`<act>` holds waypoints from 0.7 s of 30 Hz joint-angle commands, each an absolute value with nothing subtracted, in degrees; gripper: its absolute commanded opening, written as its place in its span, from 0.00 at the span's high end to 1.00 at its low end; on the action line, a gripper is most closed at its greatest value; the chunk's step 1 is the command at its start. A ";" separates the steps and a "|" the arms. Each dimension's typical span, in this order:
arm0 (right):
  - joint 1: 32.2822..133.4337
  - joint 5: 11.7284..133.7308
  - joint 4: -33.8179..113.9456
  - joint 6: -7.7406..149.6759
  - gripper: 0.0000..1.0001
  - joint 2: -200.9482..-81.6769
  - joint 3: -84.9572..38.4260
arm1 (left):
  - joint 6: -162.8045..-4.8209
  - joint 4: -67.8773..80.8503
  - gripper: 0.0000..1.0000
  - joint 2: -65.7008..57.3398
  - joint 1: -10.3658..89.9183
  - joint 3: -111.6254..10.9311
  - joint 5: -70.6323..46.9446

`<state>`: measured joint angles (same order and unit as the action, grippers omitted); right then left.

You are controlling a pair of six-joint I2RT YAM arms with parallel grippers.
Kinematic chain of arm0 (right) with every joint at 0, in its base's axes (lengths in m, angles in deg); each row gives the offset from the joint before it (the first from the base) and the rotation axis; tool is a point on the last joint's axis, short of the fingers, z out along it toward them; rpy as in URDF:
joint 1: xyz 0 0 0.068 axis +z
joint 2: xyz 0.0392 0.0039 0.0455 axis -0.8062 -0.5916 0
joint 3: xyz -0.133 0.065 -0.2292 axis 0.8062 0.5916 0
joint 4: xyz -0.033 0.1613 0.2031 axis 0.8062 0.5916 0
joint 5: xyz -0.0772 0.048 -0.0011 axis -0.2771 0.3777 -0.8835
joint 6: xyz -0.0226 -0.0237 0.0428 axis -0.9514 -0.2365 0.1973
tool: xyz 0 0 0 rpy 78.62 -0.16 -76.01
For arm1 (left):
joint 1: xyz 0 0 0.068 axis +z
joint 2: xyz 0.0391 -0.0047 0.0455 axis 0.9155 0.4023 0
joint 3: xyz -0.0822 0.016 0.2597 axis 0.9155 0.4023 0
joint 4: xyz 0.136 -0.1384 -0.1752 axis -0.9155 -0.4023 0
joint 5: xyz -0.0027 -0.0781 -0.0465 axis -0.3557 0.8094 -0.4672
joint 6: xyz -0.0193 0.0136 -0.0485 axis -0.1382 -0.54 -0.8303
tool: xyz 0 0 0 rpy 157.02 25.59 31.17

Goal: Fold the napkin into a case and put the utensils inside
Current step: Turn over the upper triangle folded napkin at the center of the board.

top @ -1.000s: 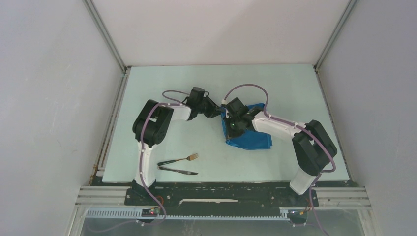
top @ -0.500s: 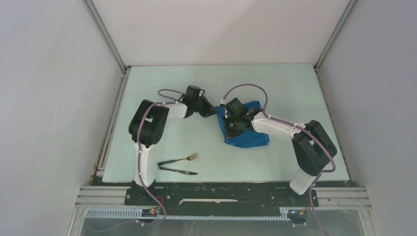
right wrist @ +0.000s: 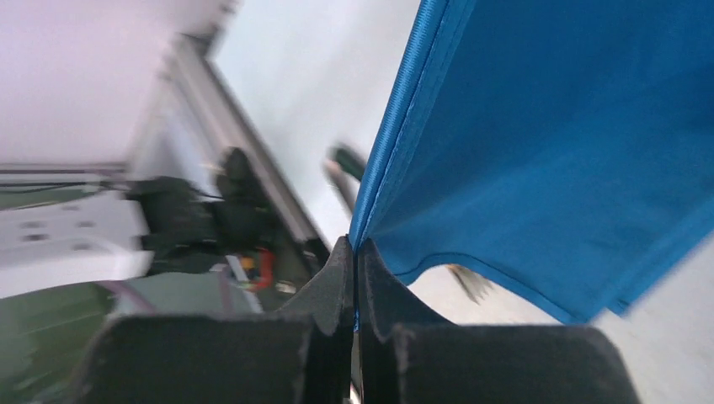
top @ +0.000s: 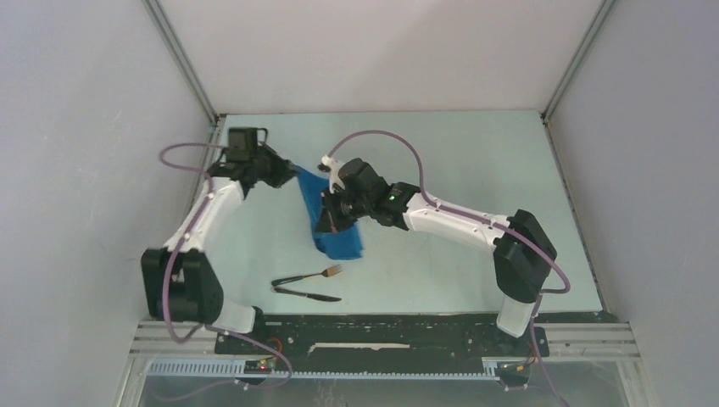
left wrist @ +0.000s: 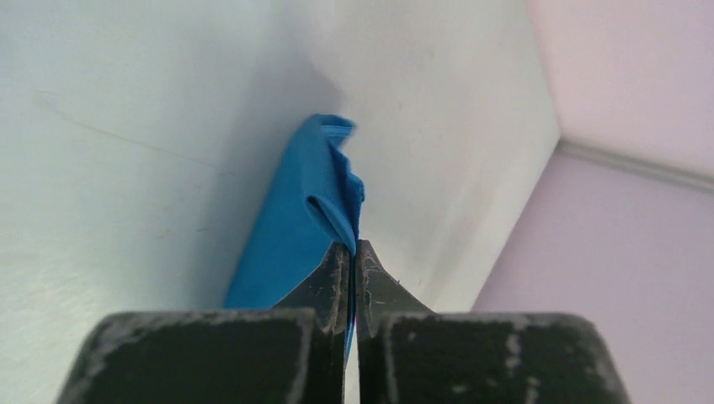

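The bright blue napkin (top: 339, 240) hangs off the table between both grippers, left of centre. At its far upper corner my left gripper (top: 291, 174) is shut on the cloth; the left wrist view shows the napkin (left wrist: 295, 219) pinched between the black jaws of this left gripper (left wrist: 354, 248). My right gripper (top: 329, 214) is shut on a hemmed edge, and in the right wrist view the napkin (right wrist: 547, 151) spreads out from the right gripper (right wrist: 354, 245). The fork (top: 320, 273) and the dark knife (top: 307, 295) lie side by side near the front edge, below the cloth.
The pale table (top: 475, 153) is boxed in by grey walls at the left, right and back. A metal rail (top: 182, 246) runs along its left edge. The arm bases sit on the black frame (top: 381, 335) at the front.
The left gripper has shut on the napkin's corner. Both arms have swung left and lifted the napkin from right of centre to left of centre. The fork and knife have not moved.
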<state>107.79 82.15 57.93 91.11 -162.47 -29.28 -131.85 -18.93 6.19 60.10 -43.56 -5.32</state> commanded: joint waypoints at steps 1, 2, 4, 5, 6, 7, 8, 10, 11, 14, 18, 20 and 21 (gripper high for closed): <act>109.49 98.93 47.29 100.10 1.00 -162.30 -32.40 | -123.60 -33.47 1.00 -2.54 62.42 -53.12 -20.50; 108.96 101.30 44.15 101.61 1.00 -162.19 -32.00 | -123.35 -33.64 1.00 -2.88 62.28 -54.29 -21.84; 106.95 104.96 36.50 105.92 1.00 -162.20 -29.50 | -122.59 -31.79 1.00 -1.97 61.10 -55.77 -24.03; 105.54 106.93 33.18 107.85 1.00 -162.49 -28.02 | -122.47 -31.63 1.00 -0.35 60.36 -57.03 -24.73; 104.00 108.73 31.21 109.26 1.00 -162.95 -26.86 | -122.62 -30.93 1.00 1.65 59.38 -58.38 -24.52; 102.53 110.02 29.53 110.34 1.00 -163.17 -25.10 | -122.49 -29.13 1.00 3.78 58.11 -59.31 -24.50; 100.95 111.20 26.38 111.77 1.00 -163.42 -22.57 | -122.31 -27.23 1.00 6.65 56.63 -60.37 -25.06; 97.42 113.28 21.42 113.43 1.00 -165.27 -18.13 | -122.24 -25.59 1.00 14.46 54.14 -64.49 -23.17; 95.80 114.89 19.15 113.64 1.00 -166.92 -16.40 | -121.68 -25.01 1.00 19.21 52.96 -67.78 -21.00; 90.99 117.83 12.47 113.49 1.00 -169.53 -10.54 | -121.06 -25.07 1.00 33.44 49.62 -78.80 -18.19; 84.63 118.58 11.73 110.88 1.00 -169.50 -3.17 | -121.25 -23.82 1.00 46.55 45.83 -91.03 -19.86; 82.23 119.10 14.06 108.91 1.00 -169.50 -0.80 | -121.17 -22.71 1.00 50.15 44.09 -95.59 -19.33; 81.11 119.14 13.46 108.89 1.00 -169.28 0.67 | -121.03 -22.23 1.00 51.69 42.82 -97.46 -19.79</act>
<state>82.20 109.23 14.30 110.68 -170.86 -3.14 -122.10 -31.04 49.86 44.50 -87.58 -15.85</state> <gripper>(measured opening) 0.009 0.006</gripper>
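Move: The napkin is already pinched and raised by two corners of its left edge. The bare board spot where that edge goes down lies about 11 cm ahead of the left hand, 14 cm right and 14 cm below. The right hand's spot is some 9 cm ahead, 11 cm right and 10 cm below; from this hand the fork lies about 5 cm back and 4 cm left, the knife 10 cm back and 5 cm left, both roughly 11 cm below. The napkin edge, kept shut in both grippers, is first carried up some 8 cm and a little left, then swept back in an arc to the right, forward and down towards the board. The left hand drops nearly 20 cm from the top of its arc, the right about 16; both turn clockwise as they descend, and the right also tips. ##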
